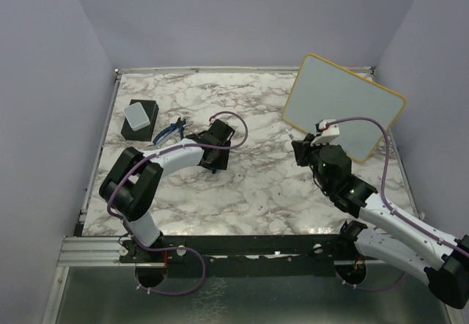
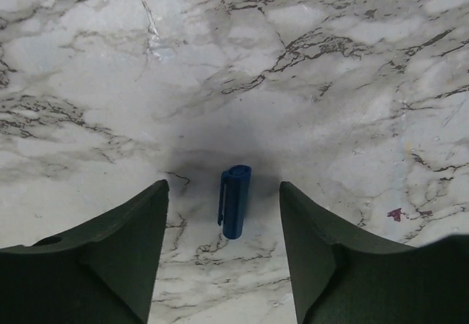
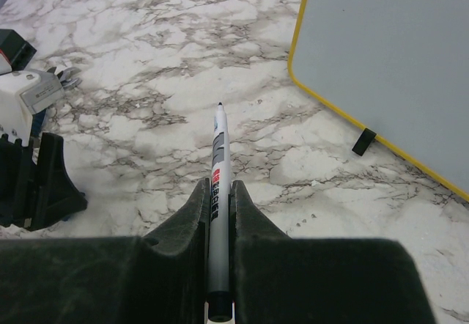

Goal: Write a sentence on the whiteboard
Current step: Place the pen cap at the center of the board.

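The whiteboard (image 1: 344,104) with its yellow frame leans at the back right, its face plain grey-white (image 3: 388,60); the sentence is out of view. My right gripper (image 3: 218,185) is shut on a white marker (image 3: 218,148), whose bare tip points forward over the marble, left of the board's near corner. In the top view this gripper (image 1: 299,150) hovers just in front of the board. My left gripper (image 2: 223,186) is open, low over the table, with a blue marker cap (image 2: 234,201) lying loose on the marble between its fingers, touching neither. The same gripper (image 1: 218,144) sits mid-table.
A black eraser block with a grey top (image 1: 139,117) lies at the back left. A blue-handled tool (image 1: 170,130) lies beside it, close to the left arm. One of the board's black feet (image 3: 363,141) rests on the marble. Walls close the table in.
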Controlling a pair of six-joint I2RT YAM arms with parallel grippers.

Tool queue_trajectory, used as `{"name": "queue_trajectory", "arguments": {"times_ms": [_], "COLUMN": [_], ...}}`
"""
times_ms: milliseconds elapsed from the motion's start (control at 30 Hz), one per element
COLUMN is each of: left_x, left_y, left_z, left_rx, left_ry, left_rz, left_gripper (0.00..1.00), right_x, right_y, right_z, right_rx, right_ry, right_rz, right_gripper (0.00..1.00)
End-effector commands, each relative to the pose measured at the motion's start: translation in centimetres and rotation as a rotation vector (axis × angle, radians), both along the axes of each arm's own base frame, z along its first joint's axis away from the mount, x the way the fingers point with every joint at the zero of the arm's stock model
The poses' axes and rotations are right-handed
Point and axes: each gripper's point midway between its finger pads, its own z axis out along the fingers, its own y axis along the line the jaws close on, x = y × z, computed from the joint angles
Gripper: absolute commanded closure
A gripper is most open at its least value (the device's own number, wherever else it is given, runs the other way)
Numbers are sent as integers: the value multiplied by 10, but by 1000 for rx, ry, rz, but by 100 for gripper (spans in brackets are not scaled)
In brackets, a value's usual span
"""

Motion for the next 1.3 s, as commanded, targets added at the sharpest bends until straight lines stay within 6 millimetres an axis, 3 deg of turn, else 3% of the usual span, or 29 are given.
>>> {"name": "queue_trajectory", "arguments": {"times_ms": [0, 100, 233, 400, 533, 633, 833, 1100, 1267], "left_x": [15, 27, 49, 86, 101, 99, 85, 82, 82], "left_y": [-8, -13, -16, 13, 37, 47, 65, 61, 34], "left_z": [32, 59, 112, 186, 217, 217, 187, 189, 192], "left_rx": [-21, -51, -118, -211, -337, -333, -253, -268, -380], "left_ry": [-80, -149, -280, -469, -551, -563, -538, -541, -521], "left_rz": [-20, -30, -44, 19, 60, 57, 75, 55, -46], "left_gripper": [25, 13, 1, 1, 1, 1, 1, 1, 4], "right_x": [2, 7, 19, 46, 65, 79, 108, 141, 151], "right_y": [-1, -10, -20, -38, -44, -44, -40, -49, -52], "right_z": [27, 36, 41, 46, 57, 66, 77, 89, 83], "right_rx": [12, 11, -4, 63, 90, 90, 62, 14, 2], "right_ry": [-51, -72, -81, -99, -146, -179, -227, -266, -257], "right_rz": [2, -58, -127, -125, -86, -79, -69, -151, -169], "right_gripper": [100, 99, 99, 99, 99, 99, 100, 100, 100]}}
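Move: The pen cap lies between the left hand's parted fingertips, about 1 cm below the hand point. From there the pliers are some 14 cm ahead and 15 cm left. From the right hand, which holds the pen, the leaning whiteboard's middle is about 20 cm ahead, 20 cm right and 7 cm lower; its near-left corner is about 20 cm straight ahead, 18 cm down. The cap lies some 23 cm left of that hand. Up off the pen cap goes the left hand, fingers opening from part-open to fully wide, about 20 cm high and somewhat forward and left, tilting up some 30 degrees, then sinking a little. The right hand, still gripping the pen, lifts slightly, swings forward and right, then pushes on forward and up towards the whiteboard, about 14 cm forward overall, its tip tilting up. ##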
